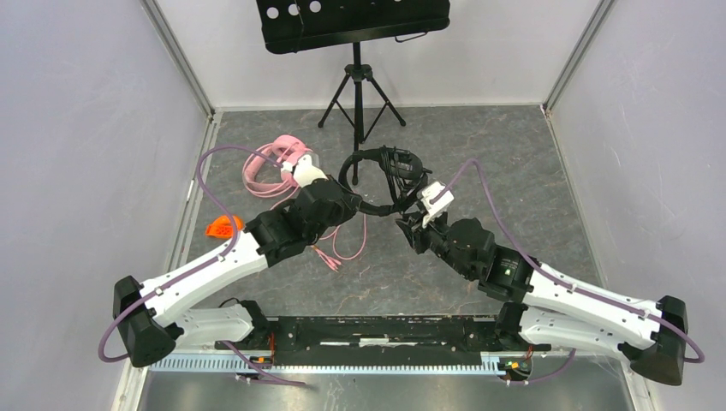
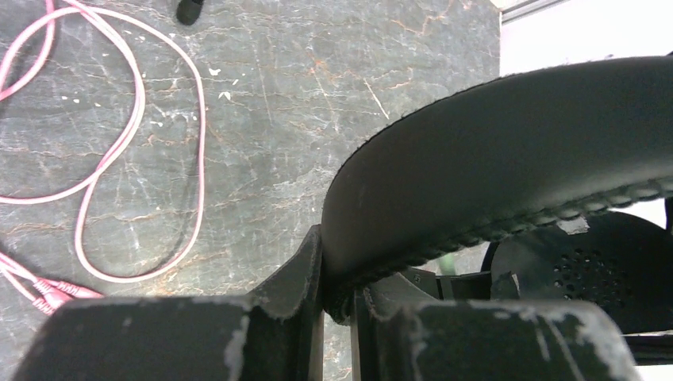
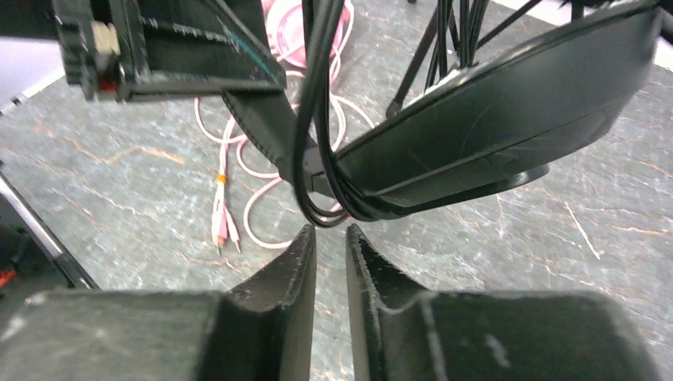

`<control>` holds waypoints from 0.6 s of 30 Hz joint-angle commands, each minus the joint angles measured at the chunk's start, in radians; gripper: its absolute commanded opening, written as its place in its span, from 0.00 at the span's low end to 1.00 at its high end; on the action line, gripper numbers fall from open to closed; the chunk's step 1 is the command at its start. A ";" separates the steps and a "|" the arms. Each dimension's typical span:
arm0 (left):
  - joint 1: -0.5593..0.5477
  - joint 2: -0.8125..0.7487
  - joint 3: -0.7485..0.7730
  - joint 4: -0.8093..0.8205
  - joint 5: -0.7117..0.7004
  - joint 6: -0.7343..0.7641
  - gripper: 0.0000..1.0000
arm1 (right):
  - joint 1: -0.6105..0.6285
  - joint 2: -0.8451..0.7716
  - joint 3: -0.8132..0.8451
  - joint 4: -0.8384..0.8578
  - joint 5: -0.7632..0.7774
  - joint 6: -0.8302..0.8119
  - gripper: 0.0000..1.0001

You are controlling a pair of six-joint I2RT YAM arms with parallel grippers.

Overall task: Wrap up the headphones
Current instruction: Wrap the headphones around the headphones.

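Note:
The black headphones (image 1: 381,171) are lifted above the middle of the floor, thin black cable wound around them. My left gripper (image 1: 349,204) is shut on their padded headband (image 2: 508,159), which is pinched between its fingers (image 2: 309,270). In the right wrist view, loops of black cable (image 3: 313,119) hang over the band (image 3: 492,135) just beyond my right gripper (image 3: 331,234). Its jaws stand slightly apart with nothing between them. The pink headphones (image 1: 274,167) lie at the back left. Their pink cable (image 2: 143,119) trails in loops over the floor to its plugs (image 3: 222,226).
A black tripod music stand (image 1: 355,77) stands at the back centre, close behind the black headphones. A small orange object (image 1: 223,227) lies by the left wall next to the left arm. Pale walls close in both sides.

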 commanded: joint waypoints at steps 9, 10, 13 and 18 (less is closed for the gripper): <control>0.000 -0.002 -0.021 0.142 -0.040 0.133 0.02 | -0.002 -0.183 0.094 -0.073 -0.090 0.103 0.39; 0.000 -0.001 -0.021 0.142 -0.039 0.145 0.02 | -0.003 -0.195 0.102 -0.062 -0.091 0.109 0.39; 0.000 0.000 -0.023 0.145 -0.031 0.174 0.02 | -0.002 -0.206 0.134 -0.043 -0.039 0.092 0.39; 0.000 -0.008 -0.036 0.146 -0.030 0.223 0.02 | -0.003 -0.143 0.229 -0.081 0.120 0.073 0.45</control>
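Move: Just beyond the right fingertips, about 7 cm ahead, 2 cm to the left and some 3 cm higher, sits the middle of the black cable coil wound on the headphones. The ear cup is roughly 10 cm ahead, 2 cm to the right and 2 cm up; the gripped headband end stands about 3 cm ahead, 12 cm left and level. From the left hand, which holds that end, the coil lies some 5 cm ahead and 11 cm right, about level. Backing off from the cable coil, the right hand first slips a little back and to its right, then climbs quickly, ending about 10 cm higher and some 3 cm farther right. Its already parted fingers open wider, and the wrist rolls roughly 15 degrees, left side up. The left hand keeps its pinch on the headband, sinking about 1 cm and rolling slightly the same way. ##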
